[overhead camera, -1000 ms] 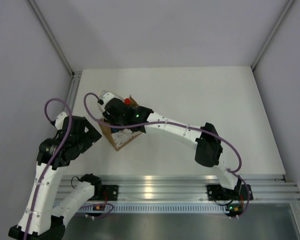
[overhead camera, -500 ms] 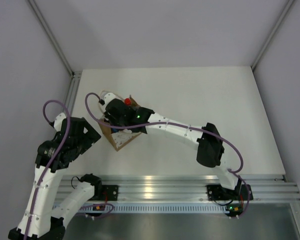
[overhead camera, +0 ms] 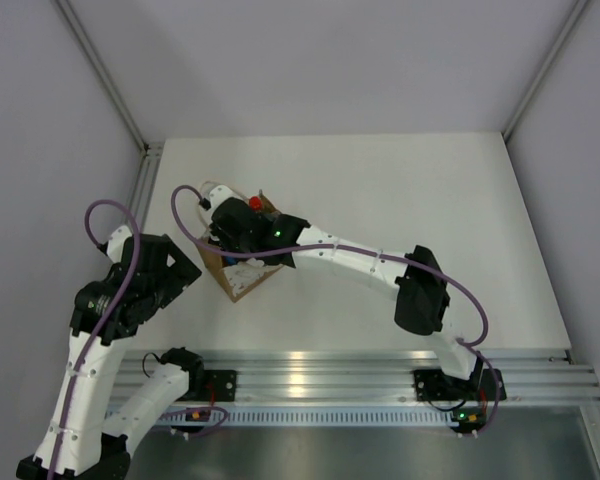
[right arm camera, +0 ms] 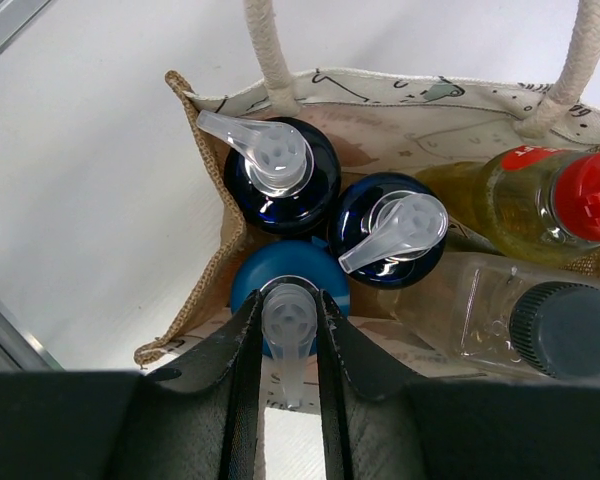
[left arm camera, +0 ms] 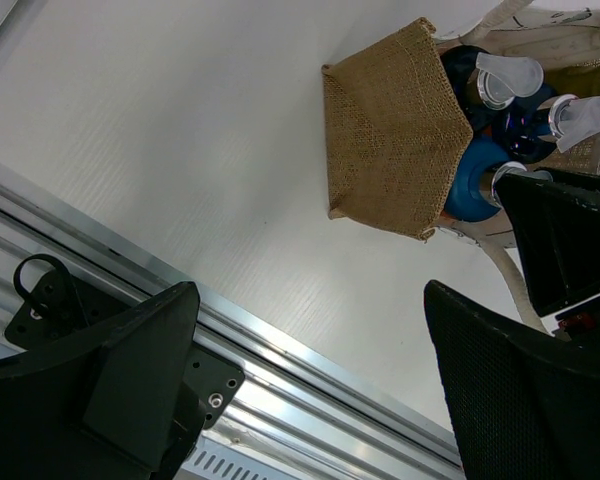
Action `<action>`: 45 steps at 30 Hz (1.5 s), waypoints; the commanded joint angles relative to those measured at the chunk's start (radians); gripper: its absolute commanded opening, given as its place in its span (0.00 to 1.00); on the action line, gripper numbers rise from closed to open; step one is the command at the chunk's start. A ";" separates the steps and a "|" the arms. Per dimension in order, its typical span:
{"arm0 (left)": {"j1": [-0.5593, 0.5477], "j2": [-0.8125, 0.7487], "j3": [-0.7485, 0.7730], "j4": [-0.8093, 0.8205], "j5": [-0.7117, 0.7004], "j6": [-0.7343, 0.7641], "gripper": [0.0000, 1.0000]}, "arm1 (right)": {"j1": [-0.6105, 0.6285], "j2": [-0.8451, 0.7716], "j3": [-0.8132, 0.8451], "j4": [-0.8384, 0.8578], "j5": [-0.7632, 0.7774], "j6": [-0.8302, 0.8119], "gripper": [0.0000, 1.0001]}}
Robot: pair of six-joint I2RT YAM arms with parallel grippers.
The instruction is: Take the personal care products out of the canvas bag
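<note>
The canvas bag (right arm camera: 202,255) stands open on the table, seen from above in the right wrist view. Inside are three blue-topped pump bottles (right arm camera: 280,175), a yellow bottle with a red cap (right arm camera: 490,200) and a pale translucent bottle with a dark cap (right arm camera: 470,310). My right gripper (right arm camera: 288,325) is shut on the clear pump head of the nearest blue-topped bottle (right arm camera: 280,262). From above, the right wrist hides most of the bag (overhead camera: 242,282). My left gripper (left arm camera: 315,390) hangs open and holds nothing, off to the left of the bag (left arm camera: 390,140).
One of the bag's two white rope handles (right arm camera: 265,45) stands up at its far side. An aluminium rail (left arm camera: 280,350) runs along the table's near edge below the left gripper. The table's left edge (overhead camera: 152,190) is close to the bag.
The left arm has barely moved. The right arm stays over the bag, almost still.
</note>
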 commanded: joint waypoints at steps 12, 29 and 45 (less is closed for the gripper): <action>-0.001 -0.006 0.019 -0.067 -0.018 0.007 0.98 | 0.015 -0.110 0.116 0.001 0.059 -0.055 0.00; -0.001 -0.007 0.000 -0.065 -0.016 -0.002 0.98 | 0.015 -0.187 0.189 0.000 0.078 -0.097 0.00; -0.001 -0.001 -0.011 -0.055 -0.018 -0.008 0.98 | 0.017 -0.262 0.274 0.000 0.113 -0.160 0.00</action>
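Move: My right hand already holds the light-blue pump bottle by its neck; the bottle's middle is about 8 cm below it, the canvas bag's middle some 4 cm ahead, 3 cm right and 12 cm below. A dark pump bottle stands roughly 4 cm ahead and 5 cm left, a second about 5 cm ahead and 1 cm right, the grey-capped bottle 7 cm ahead and 8 cm right. From my left hand the blue bottle is about 11 cm ahead, 11 cm right. With my right fingers still pinching the pump neck, I draw the blue bottle straight up from between its neighbours: barely creeping at first, then steadily faster, about 15 cm in all. On the way up I tip the hand roughly 15 degrees so the fingers point less steeply down, and keep the grip shut. ##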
